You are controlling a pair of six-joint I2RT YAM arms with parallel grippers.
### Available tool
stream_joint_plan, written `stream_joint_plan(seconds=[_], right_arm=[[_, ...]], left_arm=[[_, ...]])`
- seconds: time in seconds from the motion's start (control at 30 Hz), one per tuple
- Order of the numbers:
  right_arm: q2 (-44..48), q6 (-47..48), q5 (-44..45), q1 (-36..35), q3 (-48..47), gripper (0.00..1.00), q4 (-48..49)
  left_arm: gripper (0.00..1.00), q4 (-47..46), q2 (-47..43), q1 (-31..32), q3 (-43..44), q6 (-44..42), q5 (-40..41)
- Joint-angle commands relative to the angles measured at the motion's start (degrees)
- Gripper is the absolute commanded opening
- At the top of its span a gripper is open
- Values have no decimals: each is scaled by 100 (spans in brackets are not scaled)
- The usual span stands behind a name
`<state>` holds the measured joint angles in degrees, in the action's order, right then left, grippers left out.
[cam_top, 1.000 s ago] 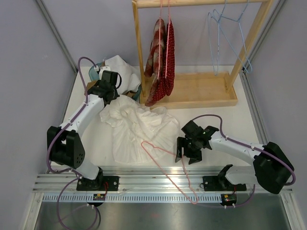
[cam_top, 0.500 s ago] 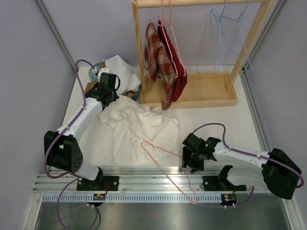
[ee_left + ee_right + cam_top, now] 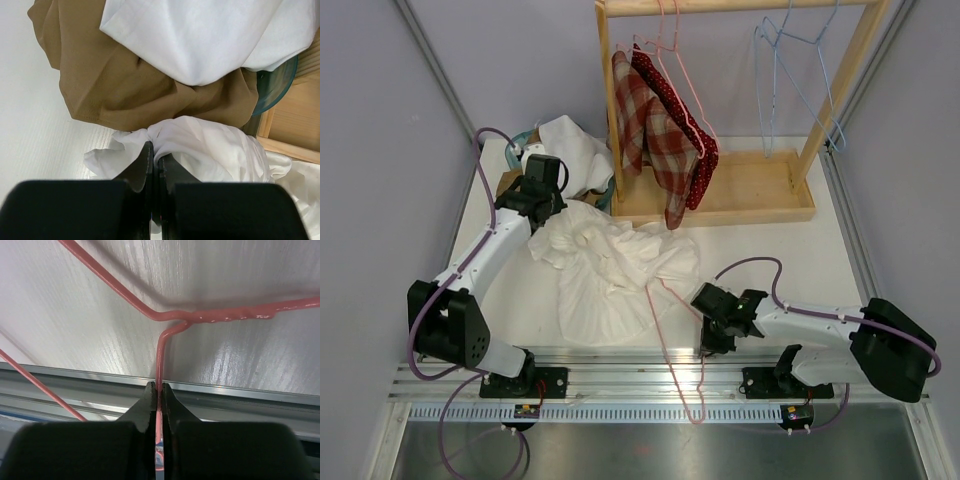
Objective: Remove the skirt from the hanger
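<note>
The white skirt (image 3: 610, 270) lies crumpled on the table between the arms. My left gripper (image 3: 542, 205) is shut on its upper left edge; the left wrist view shows the white cloth (image 3: 200, 145) pinched between the jaws of that gripper (image 3: 155, 155). The pink wire hanger (image 3: 675, 340) lies bare at the table's front edge, reaching over the rail. My right gripper (image 3: 705, 335) is shut on its hook; in the right wrist view the pink wire (image 3: 159, 355) runs up out of the closed jaws of the gripper (image 3: 159, 390).
A wooden rack (image 3: 740, 190) stands at the back with a plaid and a red dotted garment (image 3: 665, 140) hanging from it and blue hangers (image 3: 800, 70) on the right. A brown cloth (image 3: 125, 85) and a white cloth (image 3: 570, 150) lie at the back left.
My right gripper moved left and toward the front rail with the hanger, which swung clear of the skirt. The hanging garments on the rack turned. My left gripper kept its hold.
</note>
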<state>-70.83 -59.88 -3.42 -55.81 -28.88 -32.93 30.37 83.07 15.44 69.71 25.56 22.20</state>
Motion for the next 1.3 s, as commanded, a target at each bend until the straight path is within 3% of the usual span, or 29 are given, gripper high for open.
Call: stream_joint_plan(seconds=[0.0, 0.23, 0.33, 0.43, 0.47, 0.73, 0.9, 1.07, 1.27], right_arm=[[121, -173, 316, -53, 32, 0, 15], [1324, -51, 1087, -79, -1240, 0, -2013], [1878, 2, 1352, -79, -2424, 0, -3094], [2134, -33, 1615, -88, -2999, 0, -3939], [2361, -76, 1851, -79, -3644, 0, -4445], [2328, 46, 2442, -79, -4801, 0, -4618], [2240, 117, 2741, -88, -5162, 0, -4986], [2565, 55, 2952, -79, -5241, 0, -5258], [2811, -59, 3093, -79, -5233, 0, -5514]], left_arm=[[0, -216, -256, 3, -10, 19, -75], [0, -31, -580, 29, 7, 45, -110], [0, 109, -826, 90, 103, 45, -137], [0, 329, -950, 318, 419, -77, 30], [0, 547, -994, 528, 690, -139, 231], [0, 759, -1073, 951, 482, 36, 408], [0, 944, -1302, 1198, 805, -296, 1067], [0, 1349, -723, 1075, 2842, -1131, 1226], [0, 1384, 1171, 575, 7217, -2080, 647]])
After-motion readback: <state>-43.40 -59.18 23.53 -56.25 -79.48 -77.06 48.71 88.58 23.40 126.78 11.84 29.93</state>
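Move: The white skirt, its top end still gripped in the left hand, is spread with its middle roughly 12 cm back, 13 cm right and 17 cm below that hand. The teal basket under the clothes is some 13 cm straight ahead of the left hand and 14 cm down. From the right hand, already shut on the pink hanger's arm beside its neck, the skirt's middle is about 20 cm ahead and 21 cm left, nearly level; the hanger's long bar passes level with it, 8 cm left. The pink hanger, its far corner under the skirt, is drawn out by the right hand, which keeps its pinch and lifts about 31 cm, fast at first, edging right and a little forward as its fingers tip up nearly 40 degrees. The skirt stays pinched in the left hand, which eases back, right and slightly up, then swings sharply up and forward again, about 28 cm higher overall, its fingers tipping up. ##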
